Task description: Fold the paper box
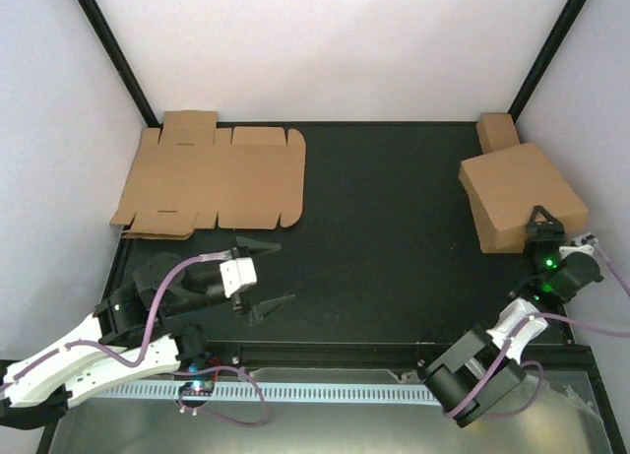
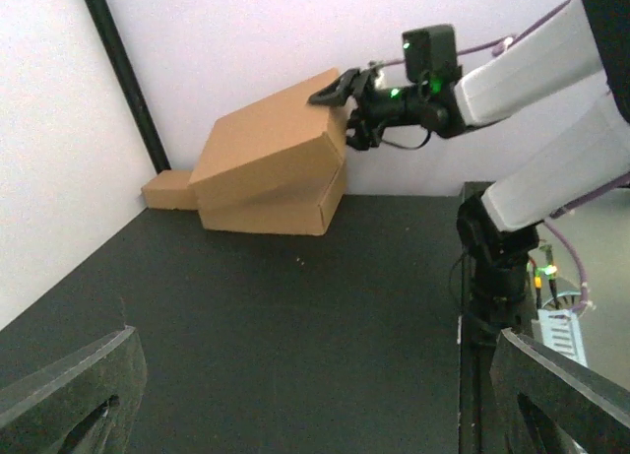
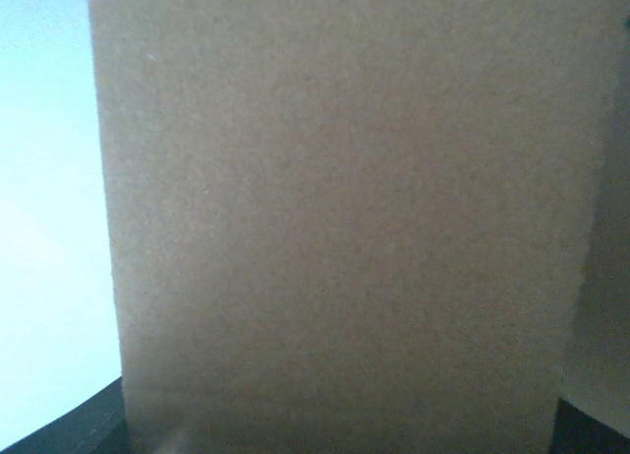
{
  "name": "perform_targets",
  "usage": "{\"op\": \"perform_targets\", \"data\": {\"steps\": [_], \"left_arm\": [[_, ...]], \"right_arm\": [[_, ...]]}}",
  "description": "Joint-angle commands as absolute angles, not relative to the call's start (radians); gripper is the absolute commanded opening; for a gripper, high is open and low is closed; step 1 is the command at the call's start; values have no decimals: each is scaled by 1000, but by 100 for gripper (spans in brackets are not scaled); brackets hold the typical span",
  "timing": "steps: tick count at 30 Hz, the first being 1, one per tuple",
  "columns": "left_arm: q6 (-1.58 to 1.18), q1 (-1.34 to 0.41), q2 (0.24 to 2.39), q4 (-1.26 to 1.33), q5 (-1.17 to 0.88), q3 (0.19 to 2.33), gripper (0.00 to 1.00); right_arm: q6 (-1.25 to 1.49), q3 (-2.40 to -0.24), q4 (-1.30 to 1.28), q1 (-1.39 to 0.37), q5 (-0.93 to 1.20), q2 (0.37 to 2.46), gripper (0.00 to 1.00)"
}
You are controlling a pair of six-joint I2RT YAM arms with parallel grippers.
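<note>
The paper box (image 1: 217, 178) lies as a flat brown die-cut sheet at the table's back left, with no gripper on it. At the back right a folded brown box (image 1: 517, 193) rests tilted on a second folded box (image 2: 285, 213). My right gripper (image 1: 541, 221) is shut on the near edge of the upper box (image 2: 266, 149), one finger lying over its top. Cardboard fills the right wrist view (image 3: 335, 218). My left gripper (image 1: 283, 272) hangs open over bare black table near the front left, nothing between its fingers (image 2: 69, 395).
A small oblong brown box (image 1: 497, 131) sits in the back right corner behind the folded boxes. White walls and black frame posts (image 1: 113, 50) close in the table at the back and sides. A metal ledge (image 1: 325, 390) runs along the near edge.
</note>
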State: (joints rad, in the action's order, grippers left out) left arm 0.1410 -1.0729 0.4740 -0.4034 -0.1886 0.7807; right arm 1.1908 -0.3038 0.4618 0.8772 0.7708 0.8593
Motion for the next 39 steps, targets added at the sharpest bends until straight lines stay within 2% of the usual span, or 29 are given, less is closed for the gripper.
{"op": "perform_targets", "data": {"steps": [1, 15, 25, 39], "left_arm": [[123, -1074, 464, -411, -123, 767, 99], [129, -1048, 514, -440, -113, 755, 99], [136, -1007, 534, -431, -163, 753, 99], [139, -979, 569, -438, -207, 762, 99]], "right_arm": [[1162, -365, 467, 975, 679, 911, 23], [1169, -403, 730, 997, 788, 1314, 26], [1299, -430, 983, 926, 800, 1289, 25], [1390, -487, 1133, 853, 718, 1458, 26]]}}
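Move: The right hand holds the paper box by its near edge, the box's middle some 8 cm ahead and 5 cm to the hand's left. The lower box it is being stacked on lies about 12 cm ahead of the right hand, nearly in line and some 17 cm below; the small box stands roughly 19 cm beyond the lower box. From the empty left hand, the lower box is about 31 cm ahead, 64 cm to the right and 30 cm below. Rightward and down first, about 8 cm right and 4 cm lower with a slight clockwise swing, the right hand carries the paper box over the lower box; then it pushes forward, lifts back to its starting height and tips its fingers up some 10 degrees, eases slightly left, and keeps its pinch throughout. The open left hand sinks and drifts forward, touching nothing. ##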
